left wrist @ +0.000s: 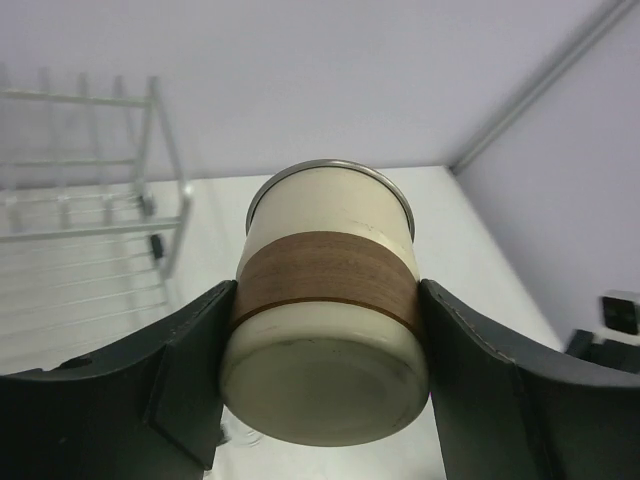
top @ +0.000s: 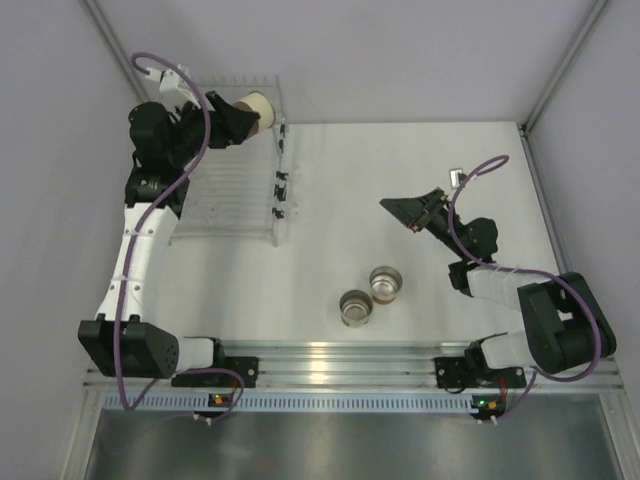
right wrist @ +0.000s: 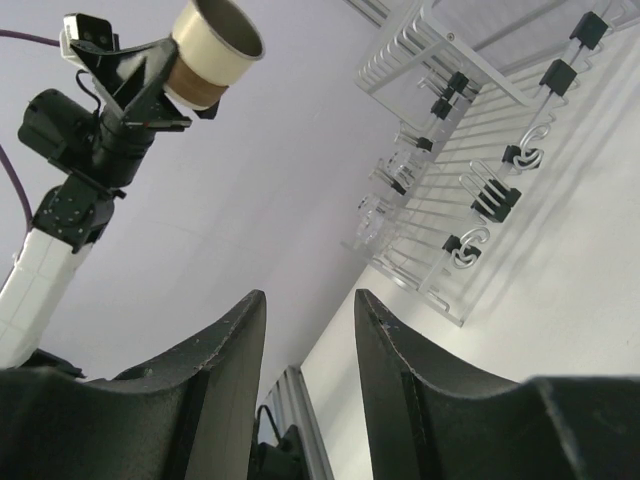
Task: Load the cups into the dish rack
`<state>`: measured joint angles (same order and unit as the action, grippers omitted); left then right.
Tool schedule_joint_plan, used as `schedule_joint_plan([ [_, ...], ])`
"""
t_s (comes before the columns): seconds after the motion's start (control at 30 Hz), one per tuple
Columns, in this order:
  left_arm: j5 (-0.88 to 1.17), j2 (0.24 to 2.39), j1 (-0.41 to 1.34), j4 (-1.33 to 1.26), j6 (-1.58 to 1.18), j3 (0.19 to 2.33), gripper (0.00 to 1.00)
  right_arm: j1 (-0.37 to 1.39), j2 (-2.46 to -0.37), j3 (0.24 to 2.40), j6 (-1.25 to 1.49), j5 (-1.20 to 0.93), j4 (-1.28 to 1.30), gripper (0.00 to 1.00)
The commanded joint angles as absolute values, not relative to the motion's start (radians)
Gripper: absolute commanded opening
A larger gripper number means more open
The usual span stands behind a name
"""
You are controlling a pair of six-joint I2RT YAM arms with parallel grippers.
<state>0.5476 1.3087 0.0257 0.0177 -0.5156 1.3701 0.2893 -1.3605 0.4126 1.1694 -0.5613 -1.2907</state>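
My left gripper (top: pixel 246 117) is shut on a cream cup (top: pixel 258 103) with a brown band, held tilted in the air over the far right corner of the clear dish rack (top: pixel 215 190). In the left wrist view the cup (left wrist: pixel 328 290) sits bottom-first between the fingers (left wrist: pixel 190 380), with the rack (left wrist: pixel 70 230) at the left. Two cups with shiny silvery insides (top: pixel 386 283) (top: pixel 355 307) stand upright on the table. My right gripper (top: pixel 405 208) is open and empty above the table, right of the rack. The right wrist view shows the held cup (right wrist: pixel 212 48) and the rack (right wrist: pixel 480 150). I cannot make out the clear cups for certain.
Black clips (top: pixel 280 186) sit along the rack's right edge. Grey walls close in the left, far and right sides. An aluminium rail (top: pixel 330 355) runs along the near table edge between the arm bases.
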Motion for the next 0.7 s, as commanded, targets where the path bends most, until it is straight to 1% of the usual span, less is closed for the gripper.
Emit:
schedule_joint_plan([
  [0.0, 0.29, 1.354, 0.023, 0.477, -0.19, 1.474, 0.0, 0.273, -1.353, 0.414, 1.137, -0.563, -1.514, 0.41],
  [0.03, 0.208, 1.367, 0.023, 0.535, -0.17, 1.486, 0.0, 0.272, -1.358, 0.413, 1.137, -0.563, -1.519, 0.42],
  [0.17, 0.085, 1.413, 0.023, 0.571, -0.115, 1.477, 0.0, 0.27, -1.37, 0.413, 1.138, -0.572, -1.526, 0.42],
  [0.33, 0.042, 1.52, 0.025, 0.571, -0.095, 1.525, 0.0, 0.27, -1.394, 0.413, 1.144, -0.574, -1.546, 0.42],
  [0.43, 0.011, 1.569, 0.025, 0.572, -0.083, 1.561, 0.0, 0.27, -1.42, 0.407, 1.164, -0.575, -1.592, 0.42],
  [0.5, -0.05, 1.623, 0.025, 0.572, -0.078, 1.601, 0.0, 0.27, -1.442, 0.408, 1.177, -0.575, -1.621, 0.42],
  [0.67, -0.092, 1.733, 0.025, 0.577, -0.055, 1.66, 0.0, 0.27, -1.482, 0.41, 1.212, -0.583, -1.681, 0.42],
])
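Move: The left hand holds the white cup with the brown band high in the air. The middle of the dish rack's floor is roughly 20 cm ahead, 15 cm left and 37 cm below. A standing glass in the rack is about 22 cm ahead and 27 cm left, low like the floor; black clips on the rack's right rail sit 18 cm ahead, 3 cm right, 33 cm below. From the empty right hand, that floor is some 30 cm ahead, 53 cm left and 22 cm below. Swooping down about 20 cm, the left hand brings the gripped cup towards the rack floor, also swinging some 10 cm left and easing 6 cm forward, mostly early sideways and late forward. Its wrist tips the fingers downward and turns roughly 20 degrees counter-clockwise, the left side rising; the descent slows to almost nothing at the end. The empty right hand sinks a few centimetres, fingers unchanged. ##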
